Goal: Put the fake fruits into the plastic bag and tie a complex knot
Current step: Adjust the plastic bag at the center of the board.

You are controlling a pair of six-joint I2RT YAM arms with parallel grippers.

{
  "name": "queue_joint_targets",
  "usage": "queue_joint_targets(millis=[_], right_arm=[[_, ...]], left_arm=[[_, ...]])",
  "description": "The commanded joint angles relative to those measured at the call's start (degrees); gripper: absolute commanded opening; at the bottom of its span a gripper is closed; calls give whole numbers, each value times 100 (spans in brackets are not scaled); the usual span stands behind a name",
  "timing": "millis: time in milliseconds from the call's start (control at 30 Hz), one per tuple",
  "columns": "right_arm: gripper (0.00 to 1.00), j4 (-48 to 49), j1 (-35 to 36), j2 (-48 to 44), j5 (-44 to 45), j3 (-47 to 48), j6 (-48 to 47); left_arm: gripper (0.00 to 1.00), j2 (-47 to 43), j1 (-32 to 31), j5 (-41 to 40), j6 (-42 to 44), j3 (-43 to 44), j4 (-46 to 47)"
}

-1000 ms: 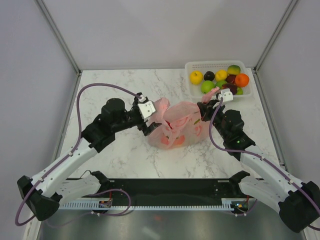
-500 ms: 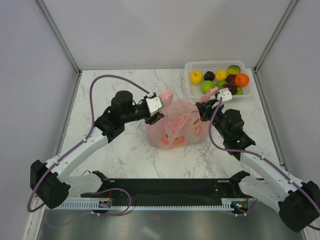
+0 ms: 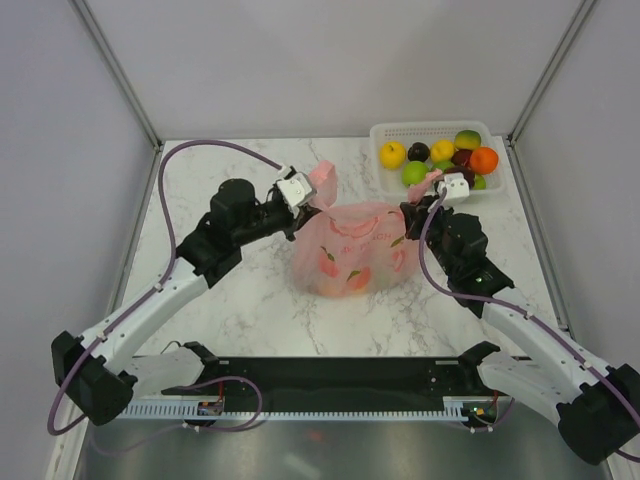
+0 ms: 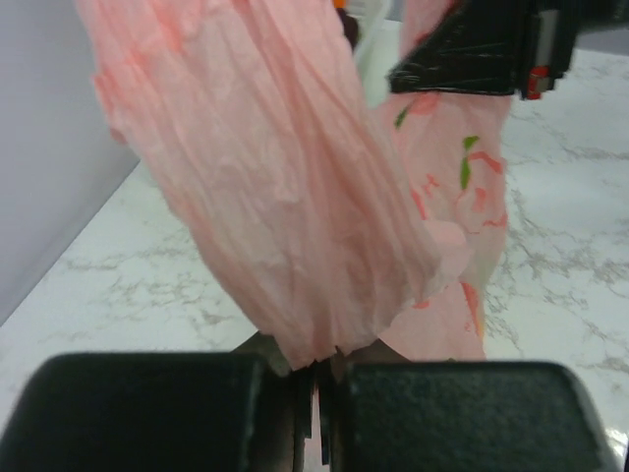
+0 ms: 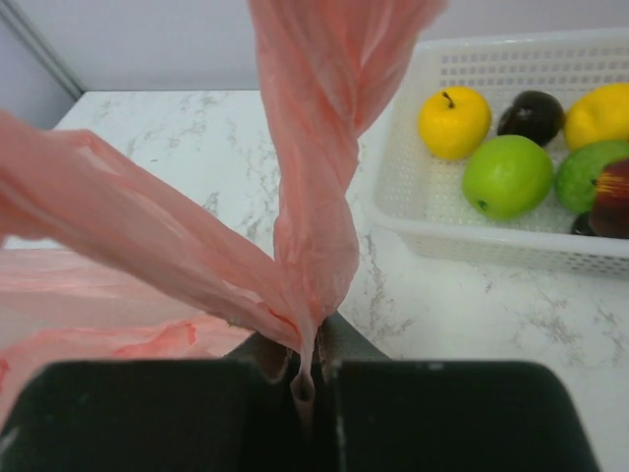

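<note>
The pink plastic bag stands mid-table, stretched between both grippers. My left gripper is shut on its left handle, and the crinkled pink film rises out of the closed jaws. The right gripper is shut on the right handle, a twisted pink strip pinched at the jaws. The fake fruits lie in the white basket: yellow, green, dark purple, orange. What is inside the bag I cannot make out.
The white lattice basket sits at the back right corner, just behind the right gripper. Grey walls and metal posts enclose the marble table. A black rail runs along the near edge.
The left gripper went from open to shut on the bag's left handle and pulled it up and back. The bag now hangs taut between the grippers. The right gripper kept its grip.
</note>
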Motion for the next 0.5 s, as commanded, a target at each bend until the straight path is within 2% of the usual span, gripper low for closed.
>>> queue_joint_targets(millis=[0,100,233,367,467], right_arm=[[0,-796,7,-65,1179,518,228],[0,-1640,7,110,1455,992,421],[0,-2092,42,330,991,1519,553],[0,-2549,244,602,1007,1960,527],[0,-2734,481,770,1253,2127,457]], left_arm=[[2,-519,23,-2003,-935,68,-55],[2,-546,15,-2796,-1034,129,-407],[2,-415,15,-2964,-727,243,-609],[2,-125,15,-4026,-463,577,-1066],[2,-168,15,-3986,-453,543,-997]])
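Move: Below the closed left fingers, which already hold the bag's left handle, the fruit-filled body of the plastic bag lies about 6 cm to the right, 5 cm back and 18 cm down. From the right hand, already gripping the other handle, the body is some 13 cm left, 9 back and 14 lower. The fruit basket stands roughly 23 cm ahead and 13 right of that hand, its green apple about 18 ahead and 7 right, both some 20 cm below. Drawing its pinched handle out to the left and forward, away from the right gripper, the left hand travels about 10 cm, turning counter-clockwise some 35 degrees; it first lifts slightly, then sinks about 3 cm. The right hand keeps its handle, sways right a couple of centimetres and mostly back, rises about 2 cm and tips its fingers down. ##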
